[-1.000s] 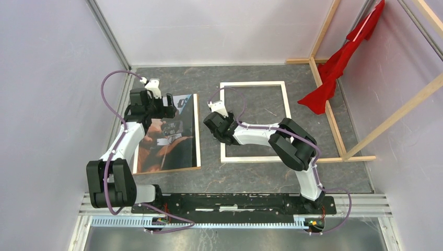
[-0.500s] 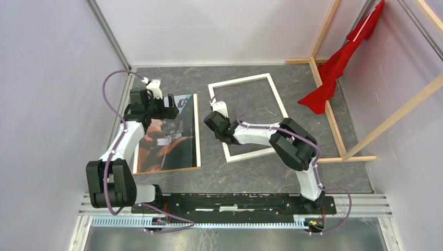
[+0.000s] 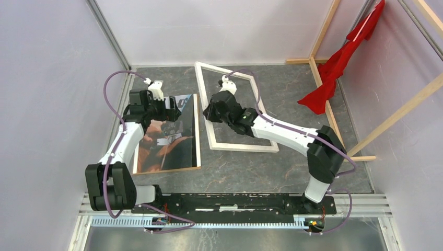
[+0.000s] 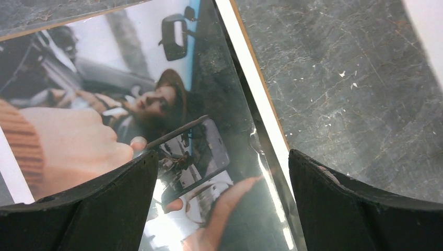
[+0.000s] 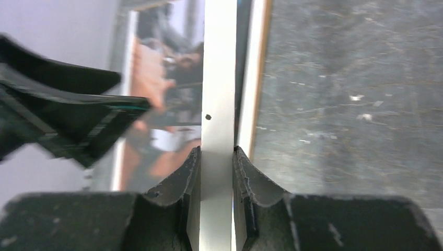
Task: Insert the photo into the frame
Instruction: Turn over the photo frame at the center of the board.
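The photo (image 3: pixel 167 137), a glossy dark print with skin-brown patches, lies flat at the left of the table. My left gripper (image 3: pixel 168 106) hovers over its far right part, open, both fingers (image 4: pixel 78 209) astride bare print (image 4: pixel 156 104). The white frame (image 3: pixel 244 147) is held askew in the middle, its far corner swung toward the back left. My right gripper (image 3: pixel 210 112) is shut on the frame's left bar. In the right wrist view that white bar (image 5: pixel 217 99) runs straight up between the pads of my right gripper (image 5: pixel 217 172), with the photo just behind it.
Bare wooden beams (image 3: pixel 334 123) stand along the right side, with a red cloth (image 3: pixel 334 68) draped over them. The lilac left wall (image 3: pixel 52 104) runs close beside the left arm. A thin brown edge (image 3: pixel 199 130) borders the photo's right side.
The right gripper closed on the frame's left bar and the arm stretched out, lifting and turning the frame toward the back left, nearer the photo. The left arm barely moved.
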Tool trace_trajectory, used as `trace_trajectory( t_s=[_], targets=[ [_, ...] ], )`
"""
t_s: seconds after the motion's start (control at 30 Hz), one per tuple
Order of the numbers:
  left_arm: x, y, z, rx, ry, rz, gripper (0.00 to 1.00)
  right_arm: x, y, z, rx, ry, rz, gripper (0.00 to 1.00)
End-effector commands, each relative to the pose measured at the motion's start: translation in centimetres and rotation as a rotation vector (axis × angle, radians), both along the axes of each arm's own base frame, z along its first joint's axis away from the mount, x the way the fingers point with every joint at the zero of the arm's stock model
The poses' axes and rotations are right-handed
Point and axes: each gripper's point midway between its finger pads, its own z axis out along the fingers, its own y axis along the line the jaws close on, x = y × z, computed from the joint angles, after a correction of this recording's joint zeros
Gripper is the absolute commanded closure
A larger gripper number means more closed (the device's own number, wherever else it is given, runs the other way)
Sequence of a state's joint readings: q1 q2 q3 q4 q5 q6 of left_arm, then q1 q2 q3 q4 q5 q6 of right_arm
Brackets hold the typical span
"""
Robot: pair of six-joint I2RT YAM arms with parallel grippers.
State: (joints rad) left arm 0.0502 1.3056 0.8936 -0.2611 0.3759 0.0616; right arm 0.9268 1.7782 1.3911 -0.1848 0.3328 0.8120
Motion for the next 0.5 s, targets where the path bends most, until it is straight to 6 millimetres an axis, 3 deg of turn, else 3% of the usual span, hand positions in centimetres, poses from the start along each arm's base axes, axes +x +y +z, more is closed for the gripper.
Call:
trace_trajectory(
  t_s=[0.0,0.23,0.47],
  targets=[
    [0.0,-1.0,2.7,-0.009,-0.077,-0.077,0.00,-0.4,3.0,11.6,0.391,-0.079,0.045,1.00],
    [0.2,-2.1,6.0,-0.056,-0.147,-0.098,0.00,-2.0,3.9,18.1,0.674,-0.049,0.122,1.00],
    [0.3,-3.0,9.4,-0.117,-0.210,-0.094,0.00,-3.1,3.6,22.3,0.902,0.020,0.175,1.00]
  ],
)
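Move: The photo frame is already raised by its left bar in the right hand, its middle about 11 cm to that hand's right, level fore and aft and some 8 cm lower. The photo lies roughly 17 cm left of the right hand, 8 cm back and 15 cm below. From the open left hand, the frame's middle is about 22 cm right, level fore and aft and 6 cm lower. The frame's left bar, still pinched in the right fingers, is carried up about 12 cm and a further 4 cm left towards the photo's side, while the wrist rolls some 35 degrees, left side rising, to tip the frame towards upright. The left hand, open and empty, rises about 5 cm and edges right towards the frame, its fingers tilting slightly up. ##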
